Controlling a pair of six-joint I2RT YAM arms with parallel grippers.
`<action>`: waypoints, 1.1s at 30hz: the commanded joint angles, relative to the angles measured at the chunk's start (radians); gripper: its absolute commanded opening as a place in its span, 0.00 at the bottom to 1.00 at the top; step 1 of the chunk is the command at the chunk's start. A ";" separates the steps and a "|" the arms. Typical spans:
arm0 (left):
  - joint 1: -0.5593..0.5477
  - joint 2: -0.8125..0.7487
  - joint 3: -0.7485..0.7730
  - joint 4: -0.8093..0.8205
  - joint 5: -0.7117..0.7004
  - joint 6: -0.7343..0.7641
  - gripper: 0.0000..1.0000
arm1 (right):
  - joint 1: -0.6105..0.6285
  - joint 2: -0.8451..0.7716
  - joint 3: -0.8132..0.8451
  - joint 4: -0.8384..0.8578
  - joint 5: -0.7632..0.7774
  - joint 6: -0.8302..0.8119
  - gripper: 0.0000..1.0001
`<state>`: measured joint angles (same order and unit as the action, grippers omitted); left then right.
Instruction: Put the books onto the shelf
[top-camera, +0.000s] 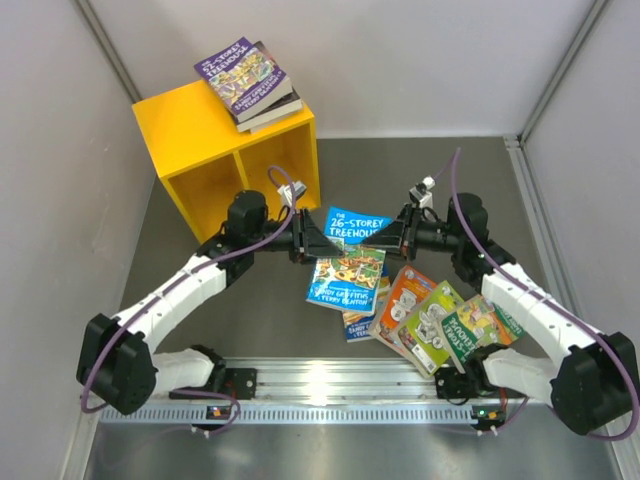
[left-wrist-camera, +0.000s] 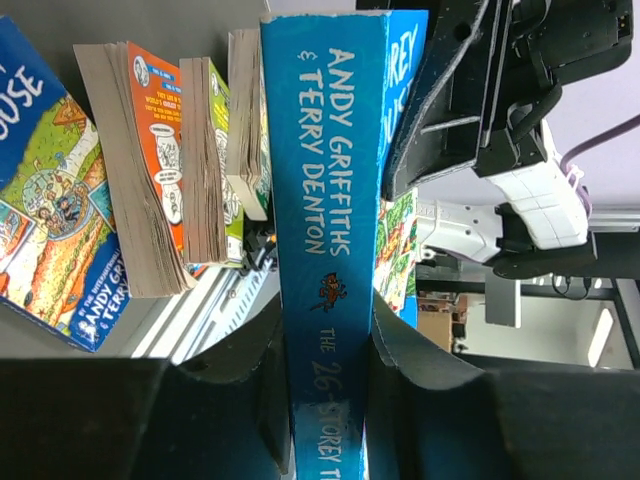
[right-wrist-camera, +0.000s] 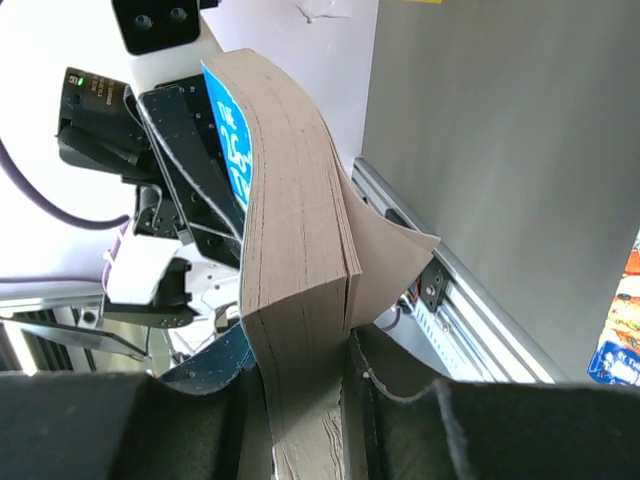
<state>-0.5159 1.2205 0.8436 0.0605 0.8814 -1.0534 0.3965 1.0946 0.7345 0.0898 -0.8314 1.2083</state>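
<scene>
A blue book hangs above the table between my two grippers. My left gripper is shut on its spine, a jaw pressed against each side. My right gripper is shut on the opposite page edge, with one loose cover leaf curling out. In the top view the left gripper and right gripper face each other across the book. The yellow shelf stands at the back left, both compartments facing the front. Two books lie stacked on its top.
Several books lie fanned on the table below and to the right: a blue cartoon one, an orange one, a lime one and a green one. The aluminium rail runs along the near edge. Grey walls enclose three sides.
</scene>
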 joint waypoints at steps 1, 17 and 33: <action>-0.021 -0.001 0.054 -0.047 -0.030 0.072 0.04 | -0.011 -0.010 0.065 0.123 -0.032 0.040 0.00; 0.014 0.184 0.830 -0.455 -0.194 0.297 0.00 | -0.182 -0.156 0.033 -0.237 0.018 -0.098 1.00; 0.481 0.611 1.542 -0.010 -0.203 -0.180 0.00 | -0.222 -0.234 0.002 -0.371 -0.008 -0.159 1.00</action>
<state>-0.0681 1.8053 2.3413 -0.1257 0.7097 -1.0981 0.1864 0.8734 0.7067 -0.2493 -0.8253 1.0931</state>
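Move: The left hand, sharing its grip on the 26-storey book with the right, is taking it to the book stack on the shelf, about 29 cm ahead, 17 cm left and 10 cm higher. The yellow shelf's middle is some 27 cm ahead, 22 left and 10 below; the 91-storey book lies 1 cm back, 8 right, 24 below. From the right hand, the 26-storey book's middle is roughly 4 cm left and 2 back, slightly below. Up by some 34 cm and forward about 22, the left hand carries the 26-storey book towards and above the stack on the shelf, swinging about 12 cm left late in the rise, its wrist rolling and turning counter-clockwise by roughly 35 degrees. The right fingers open wide early, let go of the book's page edge, and that hand draws off some 6 cm to the right. ##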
